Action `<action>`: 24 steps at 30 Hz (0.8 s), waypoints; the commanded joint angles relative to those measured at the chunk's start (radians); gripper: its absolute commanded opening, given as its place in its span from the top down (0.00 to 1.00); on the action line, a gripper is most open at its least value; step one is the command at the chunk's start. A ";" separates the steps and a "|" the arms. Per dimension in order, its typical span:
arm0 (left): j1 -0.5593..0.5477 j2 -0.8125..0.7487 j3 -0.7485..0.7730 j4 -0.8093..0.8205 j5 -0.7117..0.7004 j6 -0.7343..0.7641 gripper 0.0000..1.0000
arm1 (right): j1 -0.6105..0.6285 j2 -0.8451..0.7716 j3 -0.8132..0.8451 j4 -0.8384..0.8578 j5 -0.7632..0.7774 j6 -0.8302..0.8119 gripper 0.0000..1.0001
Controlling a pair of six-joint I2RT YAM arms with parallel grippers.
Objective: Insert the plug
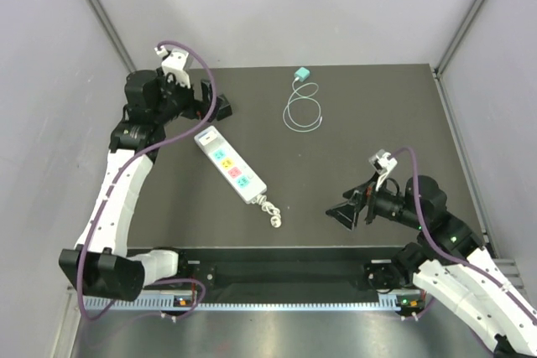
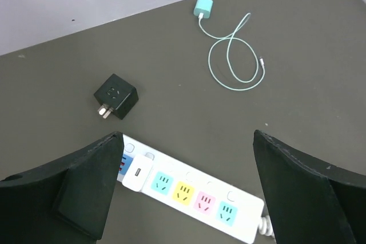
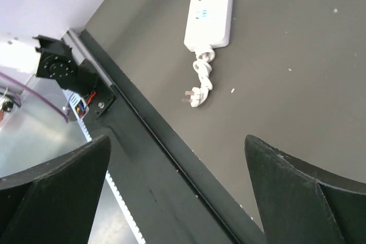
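A white power strip (image 1: 230,165) with several coloured sockets lies slantwise left of the mat's middle; it also shows in the left wrist view (image 2: 194,195). A small white USB charger (image 2: 137,174) sits plugged in at its far end. A black cube plug (image 2: 115,96) with bare prongs lies loose beyond that end. My left gripper (image 1: 204,102) hangs open and empty above the strip's far end (image 2: 187,135). My right gripper (image 1: 348,205) is open and empty, raised at the mat's near right (image 3: 177,138), apart from the strip (image 3: 213,4).
A teal charger (image 1: 302,75) with a looped cable (image 1: 302,113) lies at the back centre, also in the left wrist view (image 2: 203,7). The strip's own coiled cord and white plug (image 1: 273,211) lie near the front edge (image 3: 197,92). A black rail (image 1: 285,270) borders the mat's front.
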 commanded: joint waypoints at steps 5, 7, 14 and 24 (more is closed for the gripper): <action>0.002 0.020 0.019 0.046 -0.171 -0.131 0.03 | 0.011 -0.070 -0.001 0.024 0.073 0.097 0.00; 0.002 0.037 0.031 0.040 -0.278 -0.163 0.03 | 0.011 -0.066 -0.004 0.031 0.056 0.103 0.00; 0.000 0.207 0.063 0.040 -0.449 -0.291 0.09 | 0.011 -0.018 0.054 -0.008 0.067 0.057 0.00; -0.017 0.579 0.342 -0.001 -0.527 -0.363 0.35 | 0.011 -0.007 0.045 0.042 0.041 0.066 0.00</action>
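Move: The black plug lies about 14 cm ahead of the left hand, some 3 cm to its left and roughly 30 cm below. The white plug, already on the strip's far end, is about 3 cm ahead, 6 cm left and 28 cm down; the power strip's middle is 7 cm back, 3 cm right and 31 cm down. From the idle right hand the black plug is some 38 cm ahead, 38 cm left and 18 cm below. Heading for the black plug, the left hand sweeps forward and down, about 12 cm each, with some 5 cm of leftward swing that comes mostly in the first half. The wrist turns about 30 degrees counter-clockwise and tips down about 20, bringing the fingers to point straight forward; late on they start to close from wide open, still clear of the black plug. ##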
